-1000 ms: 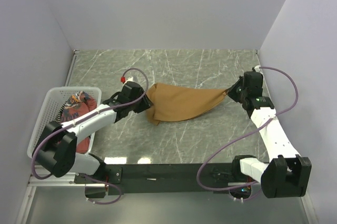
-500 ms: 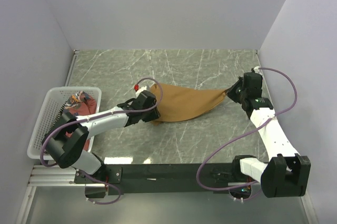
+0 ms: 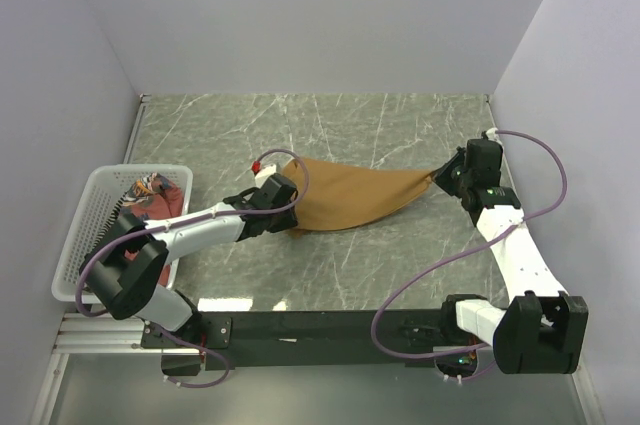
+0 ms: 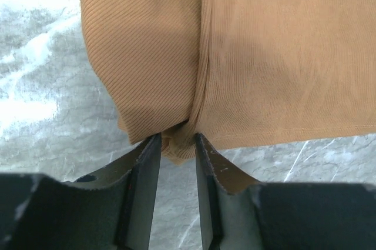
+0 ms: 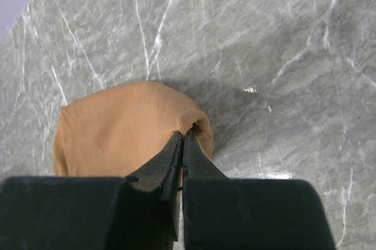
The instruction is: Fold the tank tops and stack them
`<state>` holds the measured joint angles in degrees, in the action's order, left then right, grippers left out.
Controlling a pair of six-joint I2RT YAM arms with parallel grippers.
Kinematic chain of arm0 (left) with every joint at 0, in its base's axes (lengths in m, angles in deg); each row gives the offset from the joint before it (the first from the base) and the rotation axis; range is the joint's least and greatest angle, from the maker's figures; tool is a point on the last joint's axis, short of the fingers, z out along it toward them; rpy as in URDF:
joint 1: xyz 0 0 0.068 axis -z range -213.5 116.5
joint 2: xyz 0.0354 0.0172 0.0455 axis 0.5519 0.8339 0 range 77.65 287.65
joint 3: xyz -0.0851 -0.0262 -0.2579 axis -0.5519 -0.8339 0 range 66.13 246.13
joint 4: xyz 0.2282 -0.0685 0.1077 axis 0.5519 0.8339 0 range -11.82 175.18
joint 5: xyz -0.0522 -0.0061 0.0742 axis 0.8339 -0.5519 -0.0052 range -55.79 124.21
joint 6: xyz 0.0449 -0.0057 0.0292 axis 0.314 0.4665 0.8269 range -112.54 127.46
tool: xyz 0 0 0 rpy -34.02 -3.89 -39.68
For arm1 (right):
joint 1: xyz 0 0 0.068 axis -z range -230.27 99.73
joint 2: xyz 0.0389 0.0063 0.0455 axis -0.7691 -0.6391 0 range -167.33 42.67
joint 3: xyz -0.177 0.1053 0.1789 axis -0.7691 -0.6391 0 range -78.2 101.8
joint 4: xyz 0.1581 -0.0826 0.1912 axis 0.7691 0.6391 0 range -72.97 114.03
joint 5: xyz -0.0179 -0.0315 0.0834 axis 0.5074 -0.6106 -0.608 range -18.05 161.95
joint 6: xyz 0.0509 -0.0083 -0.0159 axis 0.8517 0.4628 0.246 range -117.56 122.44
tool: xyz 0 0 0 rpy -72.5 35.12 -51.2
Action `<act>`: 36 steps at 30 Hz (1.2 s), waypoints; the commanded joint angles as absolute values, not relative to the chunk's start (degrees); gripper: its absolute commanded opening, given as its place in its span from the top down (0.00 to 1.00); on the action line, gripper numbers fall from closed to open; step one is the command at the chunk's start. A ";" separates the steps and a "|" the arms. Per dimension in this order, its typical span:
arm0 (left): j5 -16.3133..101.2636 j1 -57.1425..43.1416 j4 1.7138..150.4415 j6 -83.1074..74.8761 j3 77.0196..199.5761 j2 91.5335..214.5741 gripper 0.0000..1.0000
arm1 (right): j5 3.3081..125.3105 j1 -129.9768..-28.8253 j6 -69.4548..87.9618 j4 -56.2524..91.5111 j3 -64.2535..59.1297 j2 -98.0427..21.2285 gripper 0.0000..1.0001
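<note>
A tan-brown tank top (image 3: 352,195) lies stretched across the middle of the marble table. My right gripper (image 3: 437,177) is shut on its right end, the cloth pinched at the tips (image 5: 183,135) and the tan top (image 5: 117,126) bunched behind them. My left gripper (image 3: 291,213) is at the top's near left corner. In the left wrist view its jaws (image 4: 176,143) stand apart, a rolled fold of the tan top (image 4: 264,56) poking between the tips. A rust-red tank top (image 3: 152,205) lies crumpled in the basket.
A white mesh basket (image 3: 88,207) sits at the table's left edge, close beside the left arm. Grey walls close in the table on the left, back and right. A black rail with the arm bases runs along the near edge.
My left gripper has moved down and slightly nearer, by the top's near left corner. The right gripper has kept its hold and hardly moved.
</note>
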<state>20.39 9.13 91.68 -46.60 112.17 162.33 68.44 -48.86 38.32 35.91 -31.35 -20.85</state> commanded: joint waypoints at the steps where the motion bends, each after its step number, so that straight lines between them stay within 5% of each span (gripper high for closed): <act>1: 21.29 9.39 88.39 -44.57 114.73 162.81 0.66 | 68.35 -48.25 37.24 33.56 -31.79 -20.08 1.00; 17: 20.59 9.92 88.29 -45.53 113.85 164.57 0.76 | 67.91 -47.37 36.72 33.56 -31.88 -20.26 1.00; 23: 20.42 9.92 89.34 -44.57 114.82 163.17 0.99 | 67.03 -47.11 36.63 34.17 -31.53 -19.47 1.00; 36: 11.46 9.65 103.67 -41.05 138.36 142.43 1.00 | 61.14 -45.70 37.50 46.82 -10.45 -9.63 1.00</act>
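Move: The left fingers, part open, already straddle the bunched near-left corner of the brown tank top, its middle roughly 1 cm to their right and 1 cm below. The garment's middle lies some 13 cm to the right and 6 cm farther out, and the laundry basket about 37 cm to the left and 2 cm back. From the right hand, which already grips the garment's right end, that corner is about 32 cm left, 7 cm back and 12 cm lower. After easing about 1 cm to the right at table level, the left hand stays low while its fingers close fully and pinch the tank top's near-left corner, the right hand keeping its shut grip on the opposite end almost without moving. Then both hands go up quickly, the left by about 20 cm with a slight reach forward and its fingertips tipping up some 20 degrees, the right by about 11 cm with a smaller upward tip, lifting the cloth between them. ##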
